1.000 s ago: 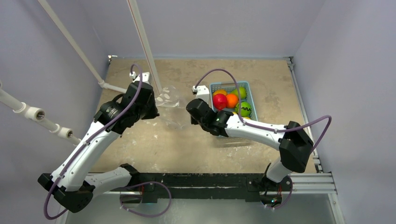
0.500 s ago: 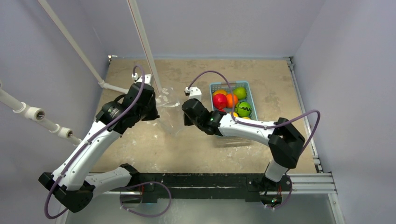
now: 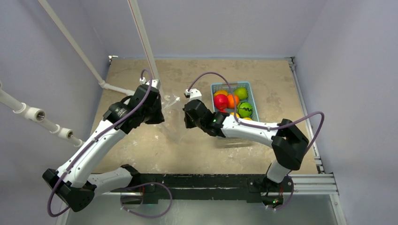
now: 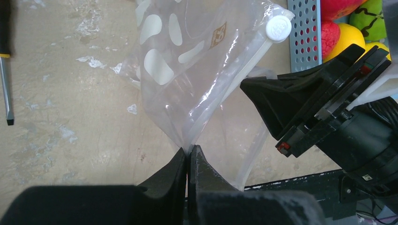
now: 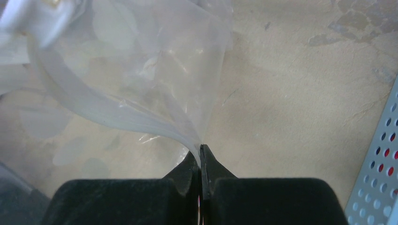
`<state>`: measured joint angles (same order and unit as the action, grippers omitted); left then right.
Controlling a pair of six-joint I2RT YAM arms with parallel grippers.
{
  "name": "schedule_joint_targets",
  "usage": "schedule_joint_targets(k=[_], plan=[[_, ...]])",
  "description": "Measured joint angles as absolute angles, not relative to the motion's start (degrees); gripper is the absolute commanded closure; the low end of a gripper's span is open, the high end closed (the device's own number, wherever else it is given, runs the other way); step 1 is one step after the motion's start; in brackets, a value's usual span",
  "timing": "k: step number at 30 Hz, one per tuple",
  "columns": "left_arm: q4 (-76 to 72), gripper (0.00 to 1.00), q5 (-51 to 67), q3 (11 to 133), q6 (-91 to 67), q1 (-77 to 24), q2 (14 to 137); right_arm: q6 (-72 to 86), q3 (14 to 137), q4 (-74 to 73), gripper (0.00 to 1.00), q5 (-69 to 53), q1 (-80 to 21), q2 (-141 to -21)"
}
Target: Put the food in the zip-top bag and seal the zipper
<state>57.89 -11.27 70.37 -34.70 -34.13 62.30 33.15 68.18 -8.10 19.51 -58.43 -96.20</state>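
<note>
The zip-top bag (image 3: 174, 125), clear with white dots, hangs between my two grippers at mid table. My left gripper (image 4: 189, 152) is shut on one edge of its mouth. My right gripper (image 5: 202, 151) is shut on the opposite edge. The zipper (image 4: 244, 70) runs as a pale strip up to a white round slider (image 4: 279, 28), and the mouth gapes slightly between the grips. In the top view the left gripper (image 3: 162, 111) and right gripper (image 3: 186, 117) face each other closely. The food (image 3: 233, 100), red, orange, yellow and green toy fruits, lies in the basket to the right.
The light-blue perforated basket (image 3: 254, 92) stands right of the right wrist, its wall close to the bag (image 4: 302, 33). A white pole (image 3: 145, 47) rises behind the left gripper. A screwdriver (image 4: 4, 79) lies on the table to the left. Walls close in on three sides.
The two grippers have come closer together, the left moving right and the right moving left. The bag between them has gone slack and sags lower.
</note>
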Motion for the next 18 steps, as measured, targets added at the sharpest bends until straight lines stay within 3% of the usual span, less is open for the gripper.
schedule_joint_targets(k=[18], plan=[[62.17, 1.0, -3.62, 74.72, -33.32, -34.13, 59.7, 28.27, 64.42, -9.34, 1.0, 3.81, -60.01, -88.64]])
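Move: The zip-top bag already hangs open between the hands, a lip pinched in each. Its white slider corner is about 13 cm ahead of the left hand and 8 cm to its right, near hand height; from the right hand it is about 14 cm ahead, 6 cm to the left and slightly above. The blue fruit basket's middle sits some 28 cm to the right of the right hand, 10 cm farther out and some 18 cm lower. The bag's lips stay pinched in both closed grippers and are drawn back towards the bases, then lifted. The right hand goes about 6 cm back, rises some 2 cm and swings roughly 15 degrees counter-clockwise; the left eases 2 to 3 cm back, then climbs nearly 3 cm with a slight clockwise turn. ##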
